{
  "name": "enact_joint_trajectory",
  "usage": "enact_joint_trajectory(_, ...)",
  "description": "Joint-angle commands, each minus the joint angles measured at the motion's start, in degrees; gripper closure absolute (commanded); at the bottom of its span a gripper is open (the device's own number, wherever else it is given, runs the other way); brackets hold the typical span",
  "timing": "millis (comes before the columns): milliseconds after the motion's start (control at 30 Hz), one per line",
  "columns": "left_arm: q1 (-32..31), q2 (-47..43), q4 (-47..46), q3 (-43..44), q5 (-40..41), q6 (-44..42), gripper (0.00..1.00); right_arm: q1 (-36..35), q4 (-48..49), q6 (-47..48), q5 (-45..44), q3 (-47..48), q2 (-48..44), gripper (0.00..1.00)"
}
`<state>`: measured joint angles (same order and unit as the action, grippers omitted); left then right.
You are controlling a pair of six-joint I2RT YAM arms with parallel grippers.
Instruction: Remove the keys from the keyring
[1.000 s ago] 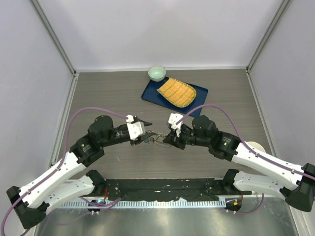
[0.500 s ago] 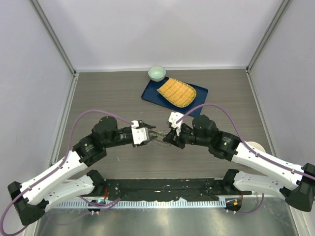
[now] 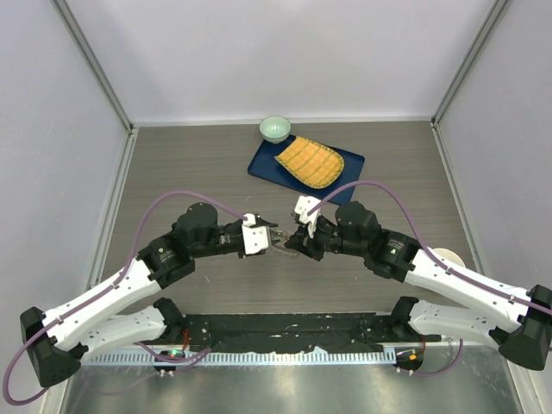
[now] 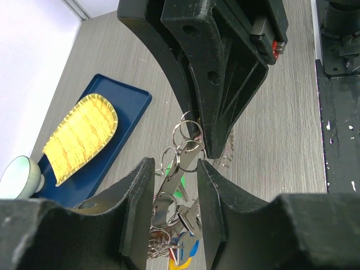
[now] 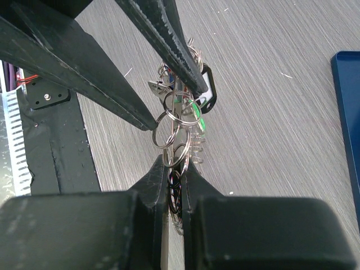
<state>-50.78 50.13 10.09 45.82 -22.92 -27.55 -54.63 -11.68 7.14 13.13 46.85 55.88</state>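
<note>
The keyring [image 5: 179, 154] shows as a cluster of linked metal rings, held above the table. My right gripper [image 5: 175, 163] is shut on it, its pads pinching the rings. The keys [image 4: 169, 183] hang from the rings: silvery ones, plus green, blue and yellow heads [image 4: 185, 250]. My left gripper [image 4: 175, 166] is open, with its jaws either side of the hanging keys and a gap showing. In the top view the left gripper [image 3: 274, 241] and right gripper [image 3: 291, 246] meet tip to tip over the bunch [image 3: 281, 247]. A black fob [image 5: 205, 87] hangs there too.
A blue tray [image 3: 263, 166] carrying a yellow woven mat [image 3: 310, 161] lies behind the grippers, with a pale green bowl [image 3: 275, 128] at its far corner. A white round object [image 3: 447, 256] sits by the right arm. The black base plate [image 3: 293, 328] lines the near edge.
My left arm has swung right and its fingers have come in around the hanging keys. The right gripper has kept its grip and place.
</note>
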Motion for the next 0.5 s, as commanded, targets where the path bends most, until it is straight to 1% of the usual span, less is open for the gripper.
enact_joint_trajectory(0,-0.5,0.6,-1.3,1.7,1.7,-1.4,0.62,-0.1,5.8,-0.5,-0.3,3.2,-0.8,0.99)
enact_joint_trajectory(67,-0.5,0.8,-1.3,1.8,1.9,-1.5,0.64,-0.1,5.9,-0.5,0.0,3.1,-0.7,0.99)
enact_joint_trajectory(167,-0.5,1.2,-1.2,2.1,2.0,-1.5,0.72,-0.1,5.8,-0.4,0.0,2.9,-0.4,0.99)
enact_joint_trajectory(200,-0.5,1.4,-1.1,2.2,2.0,-1.5,0.79,-0.1,5.8,-0.4,0.0,2.8,-0.4,0.99)
enact_joint_trajectory(333,-0.5,1.6,0.1,2.5,2.3,-1.2,0.93,-0.1,5.8,0.0,0.0,2.6,-0.9,0.99)
enact_joint_trajectory(367,-0.5,1.4,0.2,2.5,2.4,-1.1,0.99,-0.1,5.7,0.1,0.0,2.5,-0.9,0.99)
enact_joint_trajectory(467,-0.6,1.1,0.4,2.3,2.7,-0.2,1.0,-0.1,5.6,0.2,-0.6,2.2,-1.0,0.99)
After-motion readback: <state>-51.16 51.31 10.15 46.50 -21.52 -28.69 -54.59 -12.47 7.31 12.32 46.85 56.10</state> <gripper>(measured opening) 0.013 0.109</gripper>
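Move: The small split ring to be pinched already sits between the left hand's half-open fingertips, practically at its hand point. From there the keyring's coil is roughly 4 cm back, 1 cm to the right and 4 cm below; the black fob hangs some 1 cm ahead, 3 cm to the left and 4 cm lower. From the right hand, shut on the keyring, that split ring lies about 3 cm left and 2 cm ahead, at much the same height. The left fingertips close from a little under half open to fully shut and pinch the wire of a small split ring just beyond the right hand's grip. The left hand stays practically in place, easing only about half a centimetre forward, with no real turn of the wrist. The right hand keeps its shut hold on the keyring and steadies it. ##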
